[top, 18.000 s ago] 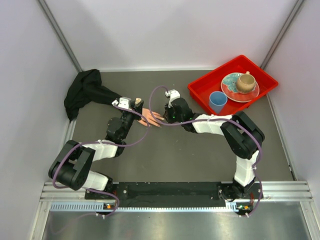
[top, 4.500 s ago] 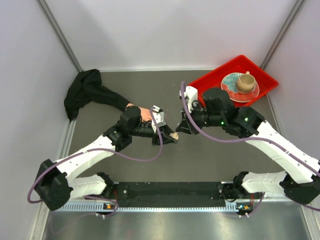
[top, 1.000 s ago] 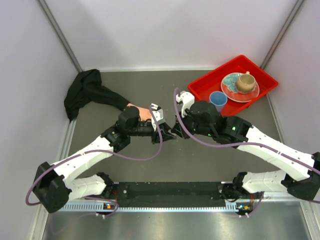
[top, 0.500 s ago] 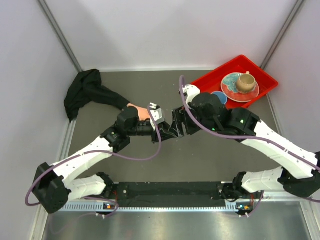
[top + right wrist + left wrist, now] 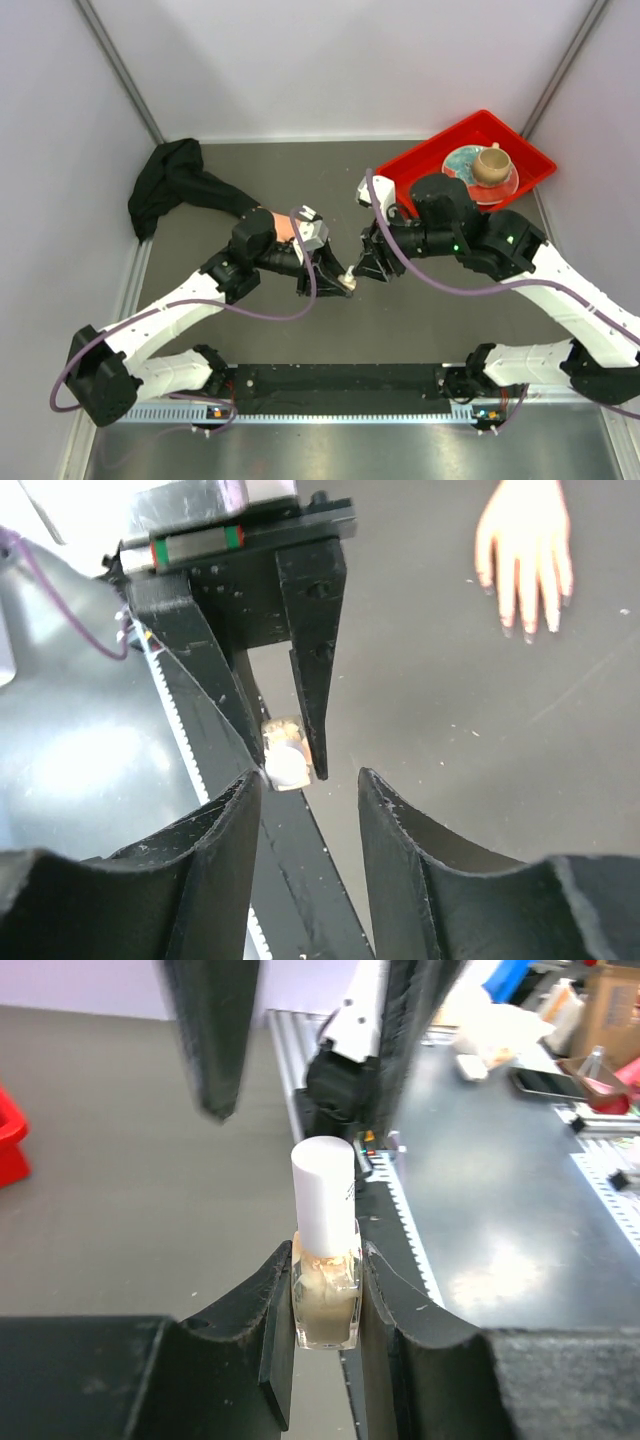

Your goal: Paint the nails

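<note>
My left gripper is shut on a small tan bottle with a white cap, held up off the table. My right gripper faces it from the right, open, with nothing between its fingers; the bottle sits just past its left fingertip. In the right wrist view the pink mannequin hand lies flat on the grey table, its small dark nails at the fingertips. From above, my left arm covers most of the hand, and its black sleeve runs back to the left.
A red tray at the back right holds a plate with a tan cup. The sleeve ends in a heap of black fabric at the back left wall. The metal rail runs along the near edge.
My right gripper has moved in close to the bottle, and now stands open. My left gripper has swung the bottle slightly nearer and to the right.
</note>
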Robot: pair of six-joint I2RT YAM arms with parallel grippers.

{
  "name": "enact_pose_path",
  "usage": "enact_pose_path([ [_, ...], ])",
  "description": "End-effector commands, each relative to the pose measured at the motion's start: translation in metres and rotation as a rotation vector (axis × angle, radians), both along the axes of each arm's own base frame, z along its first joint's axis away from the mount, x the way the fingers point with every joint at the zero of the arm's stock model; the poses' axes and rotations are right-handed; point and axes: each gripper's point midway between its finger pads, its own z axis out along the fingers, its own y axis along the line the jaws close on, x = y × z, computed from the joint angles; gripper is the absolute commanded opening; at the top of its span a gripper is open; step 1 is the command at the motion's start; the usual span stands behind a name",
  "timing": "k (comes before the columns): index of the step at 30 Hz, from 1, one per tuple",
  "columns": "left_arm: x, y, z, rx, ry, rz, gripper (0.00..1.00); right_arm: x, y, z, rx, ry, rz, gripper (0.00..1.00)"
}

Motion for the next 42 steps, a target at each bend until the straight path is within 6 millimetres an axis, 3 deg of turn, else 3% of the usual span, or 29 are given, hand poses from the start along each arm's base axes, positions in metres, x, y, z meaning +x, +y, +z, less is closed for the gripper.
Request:
enact_pose_path([
  [1,-0.019,0.005,0.035,-0.076,-0.043,-0.102,0.0,-0.009,0.009,0.01,0.065,-0.04,0.134,0.42],
  [14,-0.016,0.002,0.027,-0.053,-0.03,-0.107,0.0,-0.013,0.022,0.0,0.07,0.012,0.193,0.29],
  [17,-0.011,0.0,0.028,-0.05,-0.041,-0.082,0.0,-0.015,0.024,-0.003,0.066,0.029,0.208,0.18],
  [19,-0.006,-0.001,0.027,-0.044,-0.055,-0.053,0.0,-0.015,0.026,-0.006,0.061,0.037,0.214,0.04],
  [22,0.021,-0.003,0.028,-0.03,-0.102,0.114,0.0,-0.011,0.028,-0.009,0.062,0.052,0.185,0.0],
  [26,0.06,0.001,0.029,-0.017,-0.155,0.353,0.0,0.011,0.031,-0.027,0.036,0.074,0.03,0.0],
  [27,0.076,0.006,0.03,-0.011,-0.175,0.457,0.0,0.023,0.03,-0.033,0.005,0.051,-0.053,0.0],
  [29,0.089,0.01,0.029,-0.006,-0.213,0.553,0.0,0.03,0.031,-0.036,-0.025,0.063,-0.188,0.0],
  [30,0.096,0.013,0.032,-0.011,-0.253,0.605,0.0,0.049,0.026,-0.044,-0.06,0.049,-0.328,0.0],
  [31,0.114,0.021,0.026,0.013,-0.27,0.728,0.0,0.051,0.025,-0.048,-0.04,0.136,-0.454,0.0],
  [34,0.134,0.028,0.025,0.022,-0.333,0.881,0.0,0.06,0.036,-0.051,-0.014,0.157,-0.635,0.0],
  [38,0.138,0.022,0.023,0.011,-0.361,0.901,0.0,0.071,0.042,-0.048,0.0,0.157,-0.762,0.0],
  [42,0.133,0.011,0.012,0.028,-0.338,0.837,0.0,0.069,0.053,-0.038,0.046,0.183,-0.724,0.0],
])
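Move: My left hand already grips the nail polish bottle, its white cap standing about 4 cm above that hand's point. For my right hand, the cap is straight to its left by some 2 cm and about 1 cm below, just between the open fingertips. From the right hand, the model hand lies on the table about 21 cm ahead, 16 cm left and 31 cm below; the red tray is some 36 cm ahead, 28 cm right and 30 cm below. I ease my right hand about 2 cm left and slightly back, and shut its fingers on the cap while my left hand steadies the bottle. Then I carry both hands forward together some 10 cm and down about 5, turning the right clockwise about 50 degrees and the left counter-clockwise about as much, to twist the cap against the bottle. ##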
